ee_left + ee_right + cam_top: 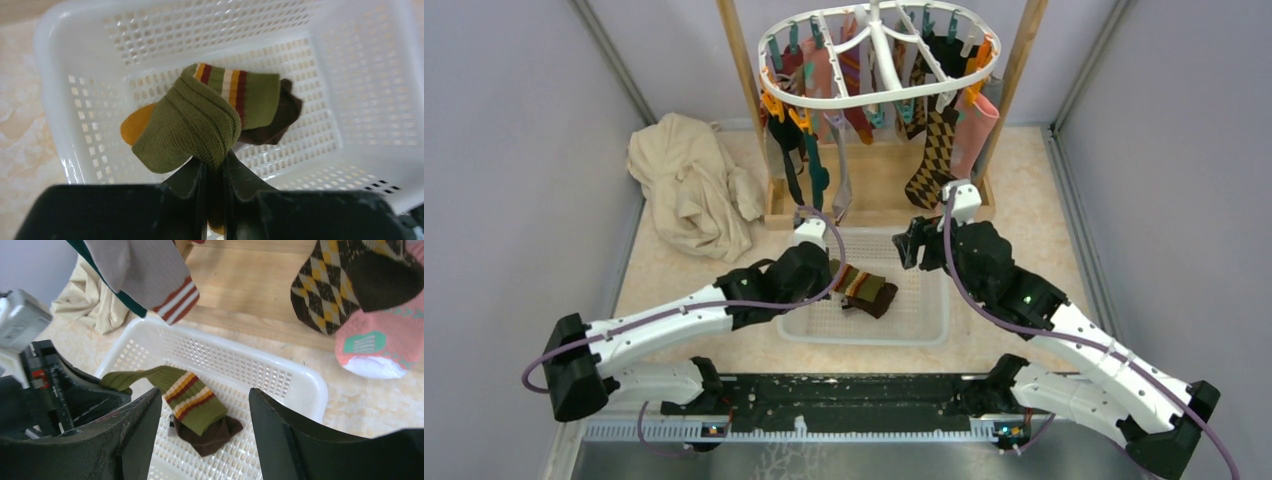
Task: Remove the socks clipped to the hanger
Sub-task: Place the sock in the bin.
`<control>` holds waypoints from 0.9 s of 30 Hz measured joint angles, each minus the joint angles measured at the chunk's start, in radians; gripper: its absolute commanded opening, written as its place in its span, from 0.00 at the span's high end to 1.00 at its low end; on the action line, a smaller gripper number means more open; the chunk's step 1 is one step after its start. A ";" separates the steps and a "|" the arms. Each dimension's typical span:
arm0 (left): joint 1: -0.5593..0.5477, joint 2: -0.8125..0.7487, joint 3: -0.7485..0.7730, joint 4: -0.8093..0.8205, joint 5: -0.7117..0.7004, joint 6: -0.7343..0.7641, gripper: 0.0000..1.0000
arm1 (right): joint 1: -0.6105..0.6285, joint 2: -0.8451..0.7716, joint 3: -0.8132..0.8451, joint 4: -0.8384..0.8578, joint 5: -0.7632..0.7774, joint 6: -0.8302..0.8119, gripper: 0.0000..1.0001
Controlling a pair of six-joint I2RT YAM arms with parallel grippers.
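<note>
The white oval hanger [876, 99] hangs at the back with several socks clipped to it, among them a brown argyle sock [936, 150] and a pink sock [976, 128]. My left gripper [832, 272] is over the white mesh basket [924, 322] and shut on an olive-green striped sock [200, 120], whose fabric is pinched between its fingers [192, 180]. The sock's striped end rests on a brown sock [282, 122] on the basket floor. My right gripper [205, 391] is open with nothing between its fingers, above the basket's far right side and below the argyle sock [325, 295].
A crumpled beige cloth [689, 185] lies at the back left. The wooden frame [874, 205] carrying the hanger stands just behind the basket, with upright posts on either side. Grey walls close in the left and right sides.
</note>
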 measured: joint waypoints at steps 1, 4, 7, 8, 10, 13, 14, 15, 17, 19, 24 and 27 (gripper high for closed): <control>0.004 0.010 -0.015 0.000 -0.004 -0.007 0.74 | 0.000 -0.005 -0.008 -0.003 -0.001 0.002 0.35; 0.010 0.046 -0.052 -0.005 -0.013 -0.030 0.53 | 0.000 -0.014 -0.019 -0.011 -0.002 0.013 0.35; 0.014 0.072 -0.079 -0.004 -0.016 -0.048 0.39 | 0.000 -0.021 -0.029 -0.010 -0.002 0.021 0.35; 0.015 0.079 -0.086 -0.004 -0.016 -0.054 0.33 | 0.000 -0.021 -0.032 -0.010 -0.002 0.024 0.35; 0.015 0.090 -0.094 -0.005 -0.014 -0.059 0.23 | 0.000 -0.021 -0.042 -0.008 -0.003 0.026 0.35; 0.016 0.095 -0.094 -0.004 -0.005 -0.061 0.02 | 0.000 -0.023 -0.056 -0.016 -0.005 0.032 0.35; 0.016 0.094 -0.094 -0.004 -0.003 -0.062 0.01 | 0.000 -0.023 -0.061 -0.016 -0.006 0.034 0.35; 0.016 0.093 -0.094 -0.006 -0.002 -0.063 0.01 | 0.000 -0.025 -0.067 -0.016 -0.006 0.035 0.35; 0.016 0.087 -0.089 -0.019 0.000 -0.063 0.01 | 0.000 -0.031 -0.081 -0.019 -0.007 0.043 0.35; 0.016 0.070 -0.072 -0.043 0.000 -0.062 0.01 | 0.000 -0.037 -0.093 -0.025 -0.006 0.046 0.35; 0.016 -0.016 -0.036 -0.062 0.005 -0.055 0.01 | 0.000 -0.044 -0.106 -0.038 -0.006 0.056 0.35; 0.016 -0.087 -0.037 -0.058 0.013 -0.048 0.01 | 0.000 -0.045 -0.106 -0.041 -0.004 0.062 0.35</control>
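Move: Inside the bin's airspace, the left hand still pinches the toe end of the green striped sock. The bin's middle lies about 2 cm ahead, 6 cm to its right and 12 cm below; the sock's striped end already lies roughly 2 cm ahead, 5 cm right and 14 cm down, with the brown sock about 1 cm back, 8 cm right and 15 cm down. From the right hand, the bin's middle is level ahead, some 6 cm left and 24 cm below. Lowering the held green sock towards the bin floor, the left hand sinks about 7 cm and drifts 2 cm left, its fingers tipping slightly further down. Its fingers begin opening on the way, spread wide near the bottom and let go of the toe; then the hand rises empty by about as much. The right hand, open and empty, sinks some 5 cm towards the bin. ##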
